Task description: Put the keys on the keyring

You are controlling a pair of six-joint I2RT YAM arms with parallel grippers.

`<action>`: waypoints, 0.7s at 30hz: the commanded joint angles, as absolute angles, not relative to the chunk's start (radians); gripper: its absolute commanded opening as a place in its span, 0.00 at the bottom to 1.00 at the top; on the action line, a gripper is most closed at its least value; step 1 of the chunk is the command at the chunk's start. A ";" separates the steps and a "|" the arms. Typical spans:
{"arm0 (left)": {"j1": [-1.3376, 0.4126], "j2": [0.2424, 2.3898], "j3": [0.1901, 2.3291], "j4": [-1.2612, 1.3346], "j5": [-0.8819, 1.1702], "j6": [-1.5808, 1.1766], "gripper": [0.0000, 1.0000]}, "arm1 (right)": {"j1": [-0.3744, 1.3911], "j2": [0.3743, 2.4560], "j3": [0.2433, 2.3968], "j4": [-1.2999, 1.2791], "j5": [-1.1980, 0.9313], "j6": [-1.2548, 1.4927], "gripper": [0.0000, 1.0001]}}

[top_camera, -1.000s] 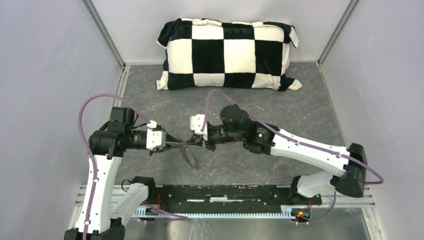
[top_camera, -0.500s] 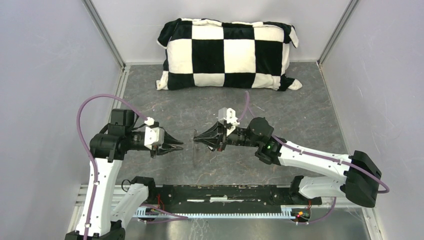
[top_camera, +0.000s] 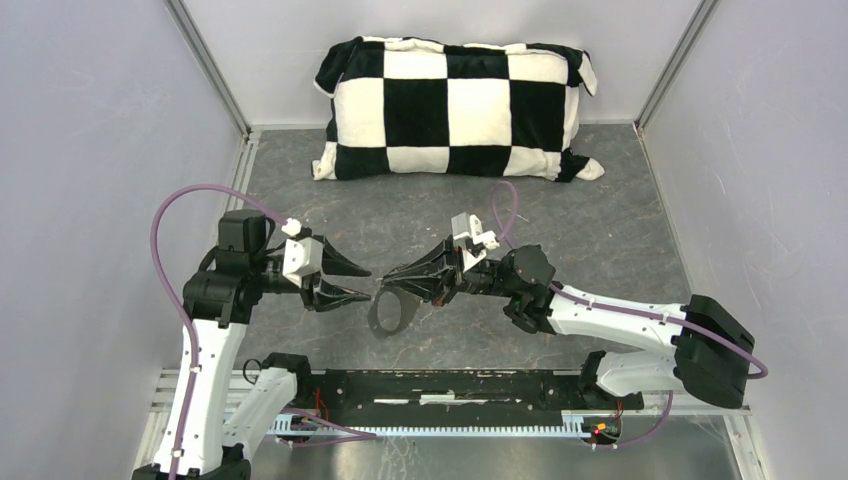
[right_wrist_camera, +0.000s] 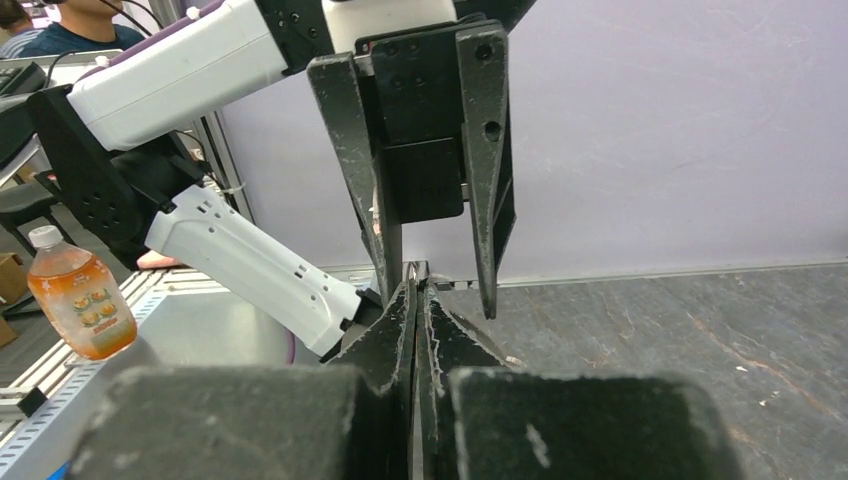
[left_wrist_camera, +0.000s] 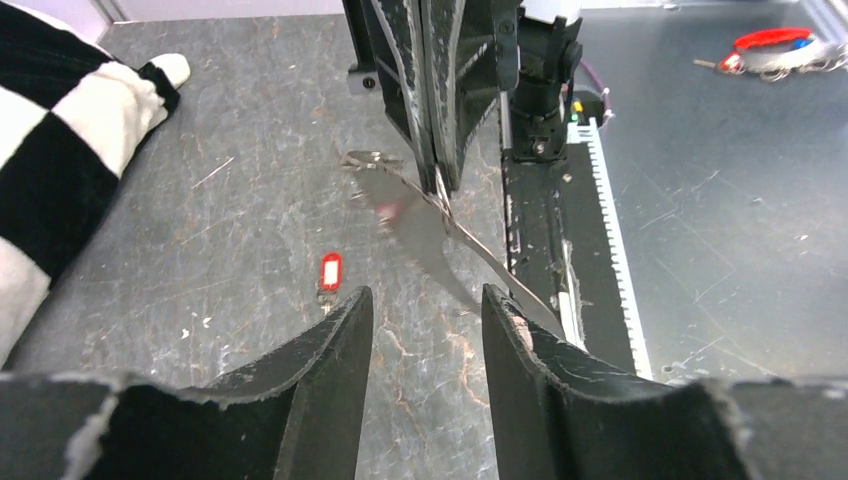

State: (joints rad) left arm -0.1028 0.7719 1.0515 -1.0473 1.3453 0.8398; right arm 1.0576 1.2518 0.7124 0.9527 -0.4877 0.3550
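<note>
My right gripper [top_camera: 384, 283] is shut on the keyring [top_camera: 374, 318], a thin grey wire loop that hangs below its tips above the floor. In the left wrist view the keyring [left_wrist_camera: 425, 222] is a blurred grey band pinched by the right gripper [left_wrist_camera: 440, 190]. My left gripper [top_camera: 369, 283] is partly open and empty, its tips facing the right gripper's tips and close to the ring [left_wrist_camera: 427, 296]. The red key [left_wrist_camera: 330, 272] lies on the floor below, to the right of the ring. The black key is out of view. In the right wrist view my shut fingertips [right_wrist_camera: 415, 290] point at the open left fingers [right_wrist_camera: 366, 190].
A black-and-white checked pillow [top_camera: 455, 108] lies at the back wall. A black rail [top_camera: 450, 385] runs along the near edge between the arm bases. A red-and-blue item with a metal ring [left_wrist_camera: 775, 45] lies on the metal shelf beyond the rail. An orange drink bottle [right_wrist_camera: 80, 305] stands outside the cell.
My left gripper has opened partway and drawn slightly back from the ring. My right arm has shifted right and rolled its wrist, so the ring now hangs as an open loop.
</note>
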 commanded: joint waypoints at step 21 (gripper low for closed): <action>-0.105 0.774 1.054 -0.971 1.433 0.694 0.23 | 1.114 1.325 0.739 1.103 -0.425 0.370 0.01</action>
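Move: The keyring, held in the right fingertips, lies about 2 cm to the right of the left hand and 1 cm above it; the hanging grey plate's middle is some 3 cm right, 3 cm back and 3 cm below. On the table, about 28 cm down, lie the black-tagged key, 6 cm right and 7 cm ahead, and the red-tagged key, 13 cm right and 9 cm ahead. From the right hand, the left fingers' gap is 2 cm left and 1 cm down. The keyring is brought into the left gripper's open gap: the right hand, fingers still shut on it, eases just over 1 cm left, sinking and drawing back slightly. The left hand nearly holds its place, rising half a centimetre and tipping about 5 degrees, while its fingers narrow from half open to about a quarter around the keyring's edge; a firm pinch can't be made out. ##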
